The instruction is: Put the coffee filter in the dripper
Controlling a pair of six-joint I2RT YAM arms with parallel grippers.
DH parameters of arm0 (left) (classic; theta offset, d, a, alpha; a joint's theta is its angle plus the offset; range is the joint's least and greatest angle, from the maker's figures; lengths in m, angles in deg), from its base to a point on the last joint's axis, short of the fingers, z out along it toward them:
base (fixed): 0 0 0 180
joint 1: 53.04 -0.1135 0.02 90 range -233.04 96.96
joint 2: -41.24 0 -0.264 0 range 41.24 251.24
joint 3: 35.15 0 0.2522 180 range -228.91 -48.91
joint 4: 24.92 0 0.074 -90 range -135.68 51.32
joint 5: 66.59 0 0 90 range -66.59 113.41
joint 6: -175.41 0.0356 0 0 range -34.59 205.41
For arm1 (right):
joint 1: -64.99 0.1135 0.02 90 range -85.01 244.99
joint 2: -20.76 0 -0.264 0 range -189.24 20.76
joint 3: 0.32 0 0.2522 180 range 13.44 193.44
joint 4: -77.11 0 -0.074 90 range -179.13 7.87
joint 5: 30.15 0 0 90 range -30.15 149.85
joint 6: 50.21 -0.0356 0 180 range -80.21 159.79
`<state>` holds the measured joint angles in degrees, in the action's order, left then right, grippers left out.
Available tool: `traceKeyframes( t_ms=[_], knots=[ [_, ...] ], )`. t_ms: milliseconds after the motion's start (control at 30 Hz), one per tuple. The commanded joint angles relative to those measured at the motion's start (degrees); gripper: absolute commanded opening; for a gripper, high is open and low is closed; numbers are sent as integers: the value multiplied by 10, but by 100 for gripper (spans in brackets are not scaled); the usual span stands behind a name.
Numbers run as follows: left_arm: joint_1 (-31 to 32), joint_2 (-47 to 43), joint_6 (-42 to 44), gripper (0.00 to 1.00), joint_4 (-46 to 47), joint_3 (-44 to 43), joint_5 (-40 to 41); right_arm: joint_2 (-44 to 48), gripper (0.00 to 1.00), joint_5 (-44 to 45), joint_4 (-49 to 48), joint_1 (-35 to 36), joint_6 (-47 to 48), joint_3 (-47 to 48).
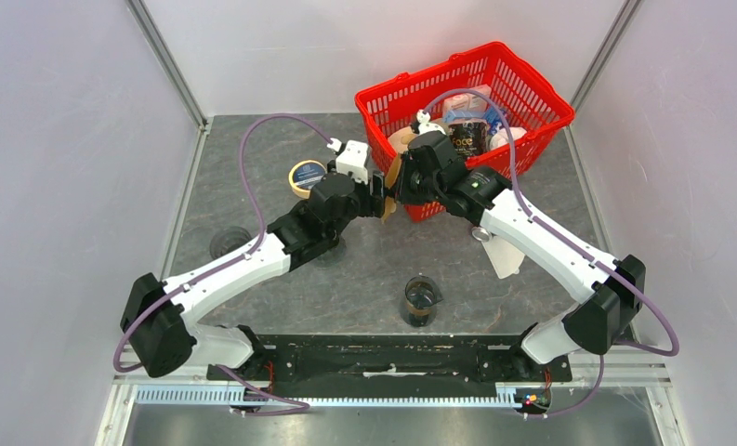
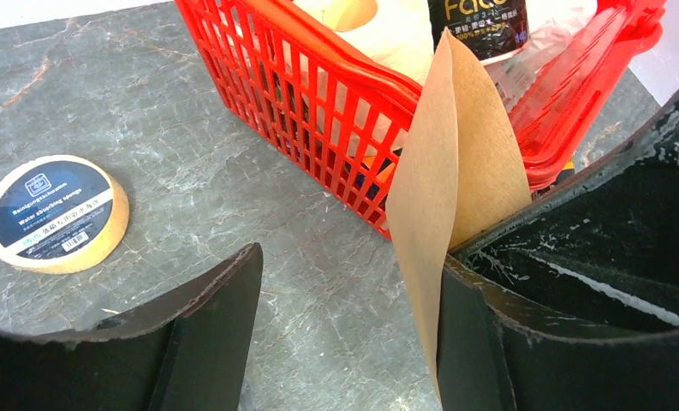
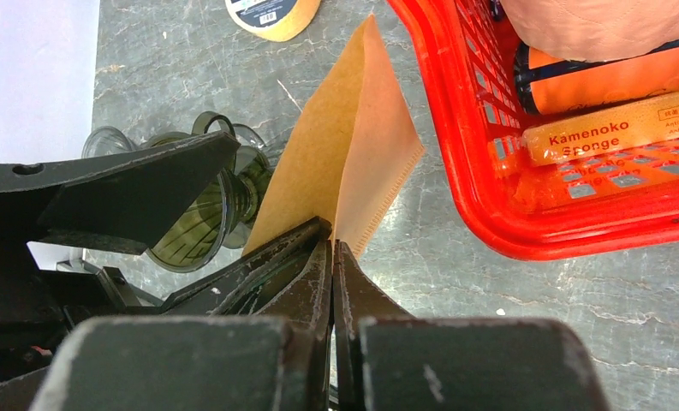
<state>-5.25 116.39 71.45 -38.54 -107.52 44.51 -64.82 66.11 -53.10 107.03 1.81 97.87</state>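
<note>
The brown paper coffee filter (image 3: 336, 163) hangs upright above the table, in front of the red basket, with my right gripper (image 3: 331, 235) shut on its lower edge. My left gripper (image 2: 350, 257) is open around the filter (image 2: 464, 145): its right finger lies against the paper and its left finger stands well clear. In the top view both grippers meet at the filter (image 1: 388, 190) near the basket's front corner. The olive-tinted glass dripper (image 3: 199, 218) stands on the table below the left gripper, partly hidden by a finger.
The red basket (image 1: 420, 72) of packets and bottles sits at the back right. A round yellow-rimmed disc (image 1: 307, 177) lies to its left. A glass beaker of dark liquid (image 1: 420, 302) stands near the front. A white sheet (image 1: 506, 255) lies under the right arm.
</note>
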Motion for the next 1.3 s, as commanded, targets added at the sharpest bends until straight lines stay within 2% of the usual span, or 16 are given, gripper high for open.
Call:
traceKeyframes(
  t_ms=[0,367,667,1167,1267],
  knots=[
    [12,9,-33,73,41,-32,14,-4,0,-14,-24,8,21,1],
    [13,30,-40,67,50,-45,-19,2,0,-19,-32,12,33,-7],
    [13,40,-35,51,56,-46,-41,15,0,-16,-42,12,37,-17],
    [13,48,-33,48,29,-46,-31,31,0,-15,-50,12,42,-22],
    [13,50,-33,43,29,-48,-37,28,0,-25,-54,12,42,-21]
  ],
)
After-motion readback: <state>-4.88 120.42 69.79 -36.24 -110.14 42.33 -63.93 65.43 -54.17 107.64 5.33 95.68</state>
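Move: Just off the left fingertips, the coffee filter stands about 3 cm ahead and 4 cm to the right, at the same height, its two layers parted around that gripper's right finger. From the left hand the dripper is some 10 cm left, 6 cm back and 13 cm down, the tape roll about 14 cm left and 8 cm ahead on the table, the red basket's middle 20 cm right and 15 cm ahead. From the right hand, which pinches the filter, the dripper lies some 13 cm left and 5 cm back. Working its right finger in the filter's mouth, the left hand creeps slightly forward, then shifts about 2.5 cm to the right, towards the right hand's grip, while its fingers narrow from three-quarters to about half open with the near layer between them. The right hand keeps its shut pinch on the filter and eases down and back about 1 cm. ##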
